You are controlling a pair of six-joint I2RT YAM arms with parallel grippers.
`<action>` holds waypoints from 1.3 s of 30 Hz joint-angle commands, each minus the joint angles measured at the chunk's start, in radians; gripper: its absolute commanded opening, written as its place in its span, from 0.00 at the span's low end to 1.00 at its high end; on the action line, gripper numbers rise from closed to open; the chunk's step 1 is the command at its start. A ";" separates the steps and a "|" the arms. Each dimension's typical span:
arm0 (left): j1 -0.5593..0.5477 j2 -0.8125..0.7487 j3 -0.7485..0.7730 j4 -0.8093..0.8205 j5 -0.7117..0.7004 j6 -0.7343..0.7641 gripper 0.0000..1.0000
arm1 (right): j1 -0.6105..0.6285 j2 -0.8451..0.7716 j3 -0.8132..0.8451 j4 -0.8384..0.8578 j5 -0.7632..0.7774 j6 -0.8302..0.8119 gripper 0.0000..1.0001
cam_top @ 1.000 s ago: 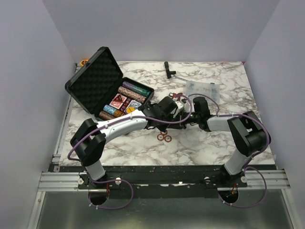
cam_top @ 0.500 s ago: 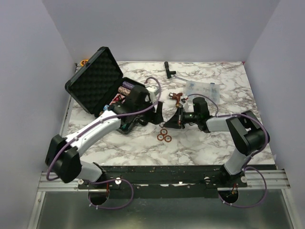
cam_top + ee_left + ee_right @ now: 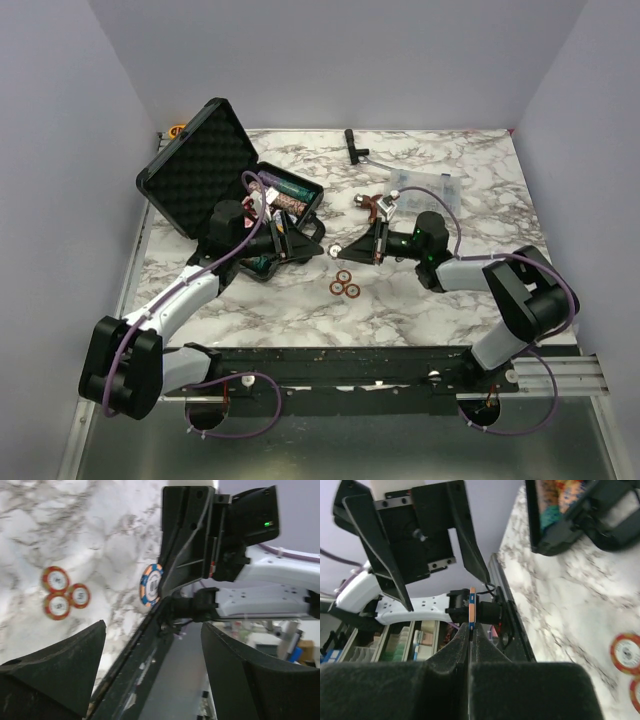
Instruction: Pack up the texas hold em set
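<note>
The black case point(image 3: 195, 165) lies open at the back left, with rows of coloured chips point(image 3: 285, 195) in its base; its corner shows in the right wrist view point(image 3: 560, 515). My right gripper point(image 3: 342, 250) point(image 3: 471, 630) is shut on a blue-and-orange chip point(image 3: 472, 607) point(image 3: 151, 584), held on edge above the table. My left gripper point(image 3: 310, 243) point(image 3: 152, 630) stands open and empty, facing that chip from the case side, a short way off. Three red chips point(image 3: 345, 283) point(image 3: 62, 594) lie flat on the marble just in front of both grippers.
A clear plastic compartment box point(image 3: 425, 185) sits at the back right, with a small red-brown piece point(image 3: 368, 203) near it. A black tool point(image 3: 353, 145) lies at the back middle. The table's near edge is a black rail point(image 3: 330, 355).
My left gripper has opened wide and drawn back left towards the case, away from the right gripper. The right gripper stays shut on the chip and has shifted slightly.
</note>
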 commanded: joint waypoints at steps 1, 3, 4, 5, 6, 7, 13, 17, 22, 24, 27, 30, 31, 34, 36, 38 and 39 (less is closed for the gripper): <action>0.003 0.001 -0.046 0.407 0.192 -0.226 0.74 | 0.046 -0.022 -0.009 0.251 0.047 0.113 0.00; 0.001 -0.002 -0.047 0.396 0.196 -0.218 0.72 | 0.065 -0.024 0.003 0.245 0.058 0.113 0.00; 0.001 -0.007 -0.046 0.376 0.197 -0.203 0.69 | 0.071 -0.025 0.006 0.244 0.062 0.113 0.00; 0.001 -0.010 -0.043 0.351 0.195 -0.185 0.67 | 0.080 -0.029 0.010 0.244 0.067 0.113 0.00; 0.001 -0.011 -0.041 0.334 0.190 -0.174 0.63 | 0.086 -0.032 0.014 0.242 0.072 0.113 0.00; 0.001 -0.011 -0.041 0.322 0.189 -0.169 0.59 | 0.091 -0.037 0.018 0.238 0.075 0.113 0.00; 0.003 -0.063 -0.040 0.189 0.102 -0.106 0.46 | 0.101 -0.081 0.030 0.218 0.091 0.108 0.00; 0.002 -0.081 -0.033 0.162 0.111 -0.087 0.55 | 0.111 -0.107 0.047 0.162 0.091 0.075 0.00; -0.002 -0.038 -0.031 0.297 0.186 -0.178 0.48 | 0.116 -0.102 0.057 0.185 0.065 0.080 0.00; -0.006 -0.043 -0.020 0.305 0.186 -0.182 0.41 | 0.116 -0.096 0.061 0.199 0.061 0.085 0.00; -0.013 -0.058 -0.009 0.292 0.172 -0.177 0.31 | 0.116 -0.078 0.062 0.248 0.051 0.109 0.00; -0.015 -0.074 0.003 0.268 0.158 -0.162 0.29 | 0.119 -0.054 0.065 0.292 0.035 0.133 0.00; -0.018 -0.074 0.005 0.266 0.158 -0.162 0.29 | 0.121 -0.049 0.063 0.306 0.034 0.140 0.00; -0.029 -0.066 0.017 0.265 0.161 -0.166 0.29 | 0.124 -0.028 0.065 0.338 0.027 0.156 0.00; -0.040 -0.064 0.024 0.262 0.159 -0.161 0.24 | 0.126 -0.015 0.067 0.359 0.028 0.167 0.00; -0.045 -0.065 0.032 0.242 0.149 -0.150 0.14 | 0.127 -0.003 0.070 0.379 0.023 0.178 0.00; -0.045 -0.068 0.038 0.221 0.142 -0.135 0.07 | 0.128 0.001 0.072 0.382 0.022 0.179 0.00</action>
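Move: The left hand, open and empty, is set for the blue-and-orange poker chip, some 5 cm to its right, level ahead and 2 cm lower. Three red chips lie on the table about 7 cm to the left hand's right and 17 cm down; the open case's tray is roughly 17 cm ahead, 16 cm left and 15 cm below it. The right hand holds the blue-and-orange chip; the left gripper it goes to is about 6 cm to its left, 2 cm higher. The right fingers keep their pinch on the chip and bring its free edge in between the left fingers, which narrow from wide open to nearly shut around it. Meanwhile both hands rise together, the left about 6 cm and the right some 7 cm, easing back towards the bases. The right also goes about 3 cm left, closing the gap, and both wrists turn by roughly 15 degrees. ##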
